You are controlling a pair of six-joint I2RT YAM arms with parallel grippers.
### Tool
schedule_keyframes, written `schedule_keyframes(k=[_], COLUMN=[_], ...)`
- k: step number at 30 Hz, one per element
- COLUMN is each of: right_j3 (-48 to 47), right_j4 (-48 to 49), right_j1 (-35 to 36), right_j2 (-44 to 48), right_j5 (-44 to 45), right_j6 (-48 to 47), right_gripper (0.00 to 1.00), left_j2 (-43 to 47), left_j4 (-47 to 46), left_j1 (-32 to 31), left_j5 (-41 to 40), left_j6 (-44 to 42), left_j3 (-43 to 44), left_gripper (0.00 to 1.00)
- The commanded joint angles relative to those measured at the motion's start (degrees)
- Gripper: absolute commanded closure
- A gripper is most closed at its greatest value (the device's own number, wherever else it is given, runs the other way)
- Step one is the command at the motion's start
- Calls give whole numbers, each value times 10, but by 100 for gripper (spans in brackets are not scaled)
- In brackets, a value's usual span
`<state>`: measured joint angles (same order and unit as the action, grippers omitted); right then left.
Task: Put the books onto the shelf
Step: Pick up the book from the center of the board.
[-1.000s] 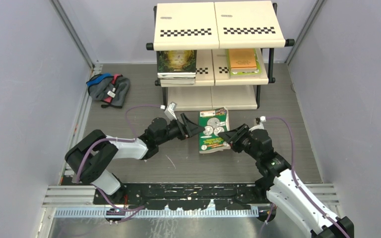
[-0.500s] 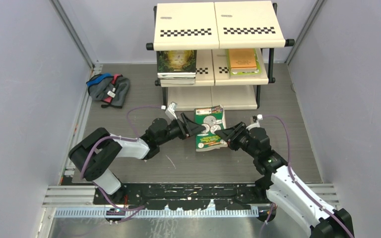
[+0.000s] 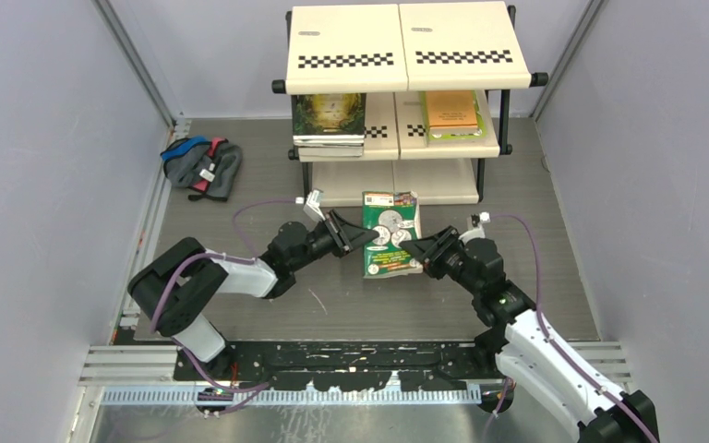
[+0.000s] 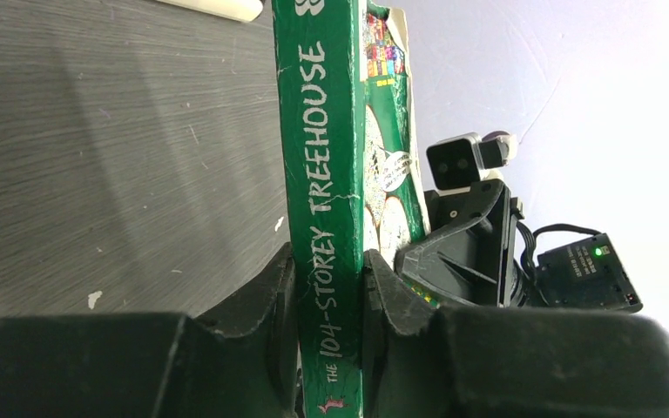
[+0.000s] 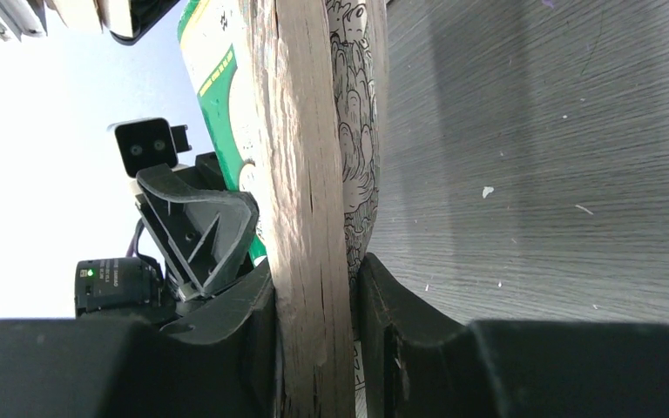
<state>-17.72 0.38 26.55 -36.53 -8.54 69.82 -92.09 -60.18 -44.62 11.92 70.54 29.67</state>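
A green book (image 3: pixel 391 233) hangs between both arms, above the floor in front of the shelf (image 3: pixel 404 55). My left gripper (image 3: pixel 366 236) is shut on its spine side; in the left wrist view the green spine (image 4: pixel 327 200) reading "104-Storey Treehouse" sits between the fingers (image 4: pixel 270 296). My right gripper (image 3: pixel 417 251) is shut on the opposite page edge (image 5: pixel 309 200). On the middle tier lie a dark green-gold book (image 3: pixel 329 114) on a small stack at the left and an orange-green book (image 3: pixel 451 113) at the right.
A grey-blue cloth bundle (image 3: pixel 203 164) lies on the floor at the far left. Grey walls close in on both sides. The shelf's bottom tier (image 3: pixel 443 183) sits right behind the held book. A black rail (image 3: pixel 332 365) runs along the near edge.
My left gripper has closed on the book's spine. The right gripper carried the book slightly left and up.
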Motion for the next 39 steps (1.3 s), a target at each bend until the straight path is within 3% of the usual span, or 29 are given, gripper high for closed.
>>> schedule_keyframes(k=[1, 4, 8, 24, 32, 39], right_j3=[-31, -41, -43, -38, 1, 29], right_j4=[-8, -71, -107, -247, -213, -181], right_j1=[3, 3, 3, 3, 6, 11], right_j2=[44, 70, 85, 202, 195, 182], right_j5=[34, 69, 98, 152, 123, 104], right_j6=[-12, -30, -37, 4, 76, 123], right_gripper=[77, 53, 40, 36, 35, 33], left_j2=[6, 12, 13, 33, 37, 36], left_j4=[-69, -69, -78, -95, -94, -61], left_j1=[-8, -14, -29, -87, -127, -137], left_j5=[-18, -53, -100, -291, -409, -443], left_j6=[1, 7, 20, 35, 44, 59], left_j3=[-1, -5, -12, -42, -32, 18], left_gripper=[100, 100, 100, 100, 100, 100])
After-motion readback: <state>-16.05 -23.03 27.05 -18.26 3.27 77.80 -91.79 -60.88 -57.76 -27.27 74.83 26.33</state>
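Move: The book is held between both hands: its middle is about 4 cm to the right of the left hand, and about 3 cm to the left and 2 cm ahead of the right hand, at their height. From the left hand, the lowest shelf lies some 18 cm ahead, 3 cm right and 11 cm lower; the orange book is roughly 20 cm ahead, 16 cm right, and the book stack 20 cm ahead, 9 cm left, both slightly higher. Rightward and opening as it goes, the right hand lets go of the book's page edge and backs off about 5 cm, yawing a little clockwise, then draws back slightly and dips at the end with its fingers tipping down. The left hand keeps its pinch on the spine and swings the book some 25 degrees counter-clockwise while sinking a couple of centimetres. ##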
